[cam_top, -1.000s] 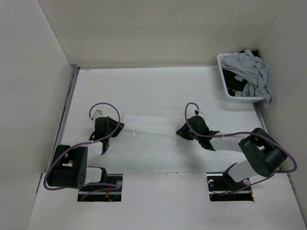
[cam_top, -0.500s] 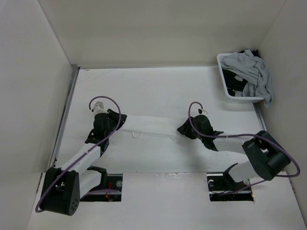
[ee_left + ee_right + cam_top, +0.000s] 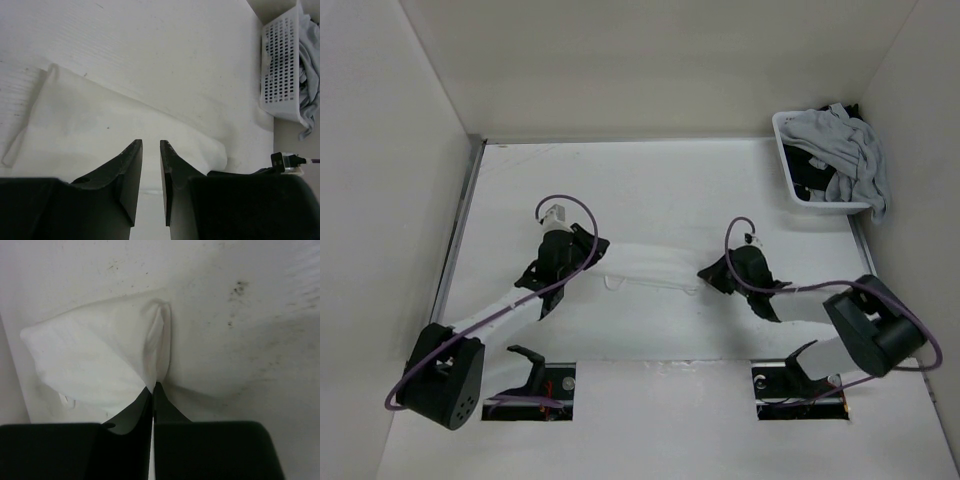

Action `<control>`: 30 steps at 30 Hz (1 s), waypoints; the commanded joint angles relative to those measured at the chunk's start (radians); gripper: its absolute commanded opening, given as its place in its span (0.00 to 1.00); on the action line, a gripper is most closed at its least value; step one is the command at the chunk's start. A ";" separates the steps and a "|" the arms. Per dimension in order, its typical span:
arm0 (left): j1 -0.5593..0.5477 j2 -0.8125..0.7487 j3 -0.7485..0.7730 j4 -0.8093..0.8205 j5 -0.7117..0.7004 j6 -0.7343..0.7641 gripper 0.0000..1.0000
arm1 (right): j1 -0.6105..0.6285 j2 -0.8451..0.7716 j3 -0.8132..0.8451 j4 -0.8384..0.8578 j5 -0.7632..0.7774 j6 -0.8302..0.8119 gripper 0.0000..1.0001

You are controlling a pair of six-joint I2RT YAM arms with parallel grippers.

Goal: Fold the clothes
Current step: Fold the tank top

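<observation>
The clothes, one thin white top [image 3: 650, 262], lies as a narrow band across the middle of the table between my two grippers. My left gripper [image 3: 585, 252] hovers over its left end. In the left wrist view the left gripper [image 3: 150, 142] has its jaws a narrow gap apart with no fabric seen between them, and the top [image 3: 100, 120] spreads ahead with a strap at its left. My right gripper [image 3: 712, 272] is at the top's right end. In the right wrist view the right gripper [image 3: 153, 386] is shut, pinching the top [image 3: 90, 355] into a raised ridge at the fingertips.
A white plastic basket [image 3: 788, 165] stands in the far right corner with light grey garments [image 3: 845, 150] heaped in it and hanging over its side. It also shows as a perforated basket [image 3: 280, 75] in the left wrist view. White walls enclose the table on three sides.
My left arm has stretched forward and to the right over the top's left end. My right gripper opened, then shut again on the right end, shifting slightly to the right.
</observation>
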 commanded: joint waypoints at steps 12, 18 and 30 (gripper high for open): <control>-0.132 0.002 0.053 0.074 -0.035 0.005 0.20 | -0.008 -0.612 0.137 -0.710 0.266 -0.241 0.03; -0.135 -0.043 0.037 0.068 -0.026 -0.002 0.21 | 0.083 -0.424 0.378 -0.786 0.315 -0.372 0.03; -0.065 -0.143 -0.036 0.062 0.023 -0.009 0.22 | 0.308 0.084 0.846 -0.922 0.366 -0.468 0.05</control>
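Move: The right fingers already pinch the tank top's right end just above the table. Its left end, where the fold is headed, lies about 22 cm left, 2 cm ahead and 2 cm below; the left strap loop sits some 19 cm left and 2 cm back. From the empty left hand, the tank top's left end is about 2 cm to the left, level fore and aft, and roughly 10 cm below. Right hand lifts its pinched end 13 cm, swinging right, then leftward over cloth; left hand sidles right, rises. ##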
